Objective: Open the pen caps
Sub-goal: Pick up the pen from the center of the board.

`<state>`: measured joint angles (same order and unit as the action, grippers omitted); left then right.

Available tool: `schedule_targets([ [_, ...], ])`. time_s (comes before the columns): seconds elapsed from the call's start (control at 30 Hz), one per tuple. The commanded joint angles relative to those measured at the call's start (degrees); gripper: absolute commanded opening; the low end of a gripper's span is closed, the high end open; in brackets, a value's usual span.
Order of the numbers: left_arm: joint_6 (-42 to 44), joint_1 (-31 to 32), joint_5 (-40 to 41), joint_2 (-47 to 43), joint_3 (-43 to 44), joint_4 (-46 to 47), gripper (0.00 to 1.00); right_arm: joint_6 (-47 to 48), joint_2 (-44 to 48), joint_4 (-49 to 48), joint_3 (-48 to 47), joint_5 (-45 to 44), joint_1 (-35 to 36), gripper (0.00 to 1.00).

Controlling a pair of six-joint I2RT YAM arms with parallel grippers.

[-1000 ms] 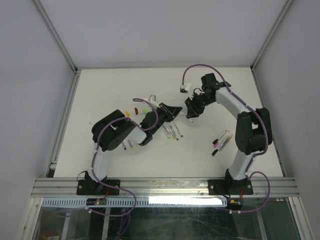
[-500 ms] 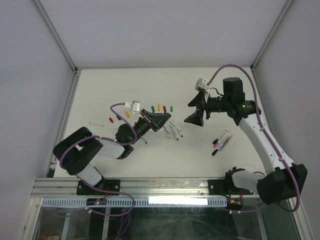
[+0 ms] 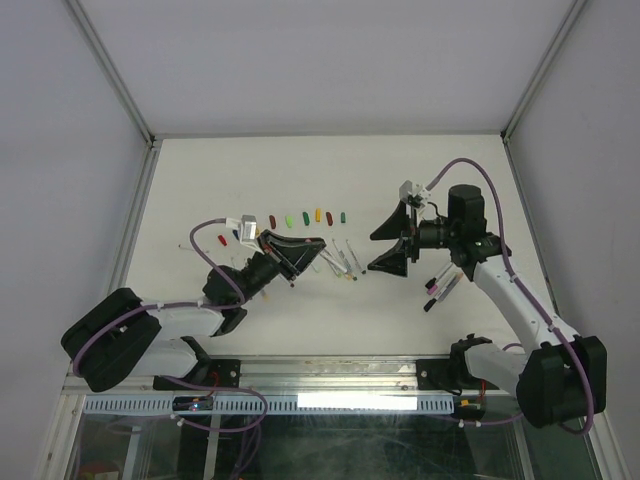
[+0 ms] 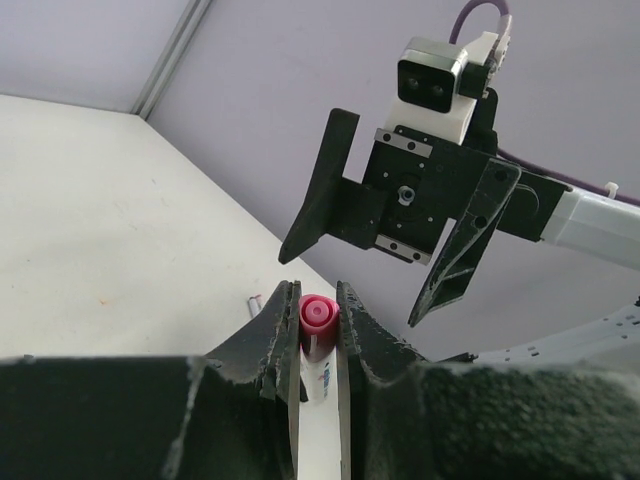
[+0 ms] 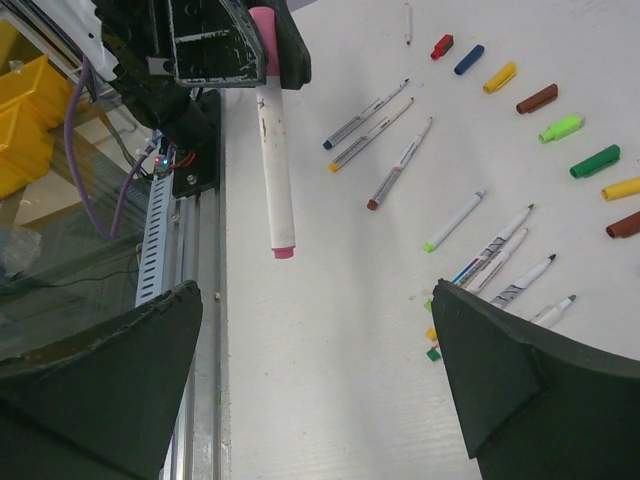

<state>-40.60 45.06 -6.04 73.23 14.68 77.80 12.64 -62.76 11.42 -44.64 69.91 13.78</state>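
Note:
My left gripper (image 4: 318,300) is shut on a white pen, its jaws pinching the pink pen cap (image 4: 318,325). In the right wrist view the same pen (image 5: 272,150) hangs below the left gripper (image 5: 262,40), above the table. My right gripper (image 5: 315,300) stands wide open with nothing between its fingers. From above it (image 3: 372,253) faces the left gripper (image 3: 315,245) across a short gap. Several loose pen caps lie in a row: red (image 5: 441,46), blue (image 5: 468,59), yellow (image 5: 499,77), maroon (image 5: 537,98) and green (image 5: 595,161).
Several uncapped pens (image 5: 400,165) lie on the white table between the arms (image 3: 345,260). A few capped pens (image 3: 440,282) lie on the right. Small coloured bits (image 5: 432,335) sit near the pens. A metal rail (image 5: 190,300) runs along the near edge.
My right gripper has spread its jaws wide and risen. The left arm has risen towards the near left, still holding the pink-capped pen.

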Motion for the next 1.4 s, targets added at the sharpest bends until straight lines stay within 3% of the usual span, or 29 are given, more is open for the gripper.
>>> schedule_targets([
  [0.0, 0.71, 1.03, 0.88, -1.43, -0.53, 1.1, 0.0, -4.41, 1.06, -8.58, 0.56, 2.83, 0.67, 0.99],
  [0.2, 0.95, 2.41, 4.65, -2.33, -0.41, 0.13, 0.0, -0.78, -1.09, -0.95, -2.78, -1.04, 1.08, 0.98],
  [0.67, -1.79, 4.07, 9.65, 2.85, 2.47, 0.7, 0.0, 3.82, -3.94, 0.8, -2.88, -14.94, 6.94, 0.98],
  [1.37, -4.66, 4.01, 11.33, 6.14, 1.81, 4.74, 0.0, 0.93, -5.56, -3.56, -1.04, -16.67, 8.76, 0.99],
])
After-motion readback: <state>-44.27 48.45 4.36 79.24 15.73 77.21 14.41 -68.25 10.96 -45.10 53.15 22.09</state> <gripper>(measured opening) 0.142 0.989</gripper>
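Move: The pink-capped pen hangs from the left fingers, its cap pinched, its middle about 3 cm to that hand's right, 1 cm back and 4 below. From the open right hand the pen's middle lies about 10 cm to the left, 1 cm back, at nearly the same height. The cluster of uncapped pens lies on the table some 6 cm left of the right hand, 2 ahead and 20 below; the green cap ending the row, 6 left and 17 ahead. The left fingers keep their pinch on the pink cap, carrying the pen about 3 cm down and a little forward, with the fingertips dipping and turning slightly counter-clockwise. The right hand, jaws wide open, sinks about 4.5 cm while edging forward and left towards the pen's free end, its fingers tipping some 10 degrees down and swinging slightly clockwise. ##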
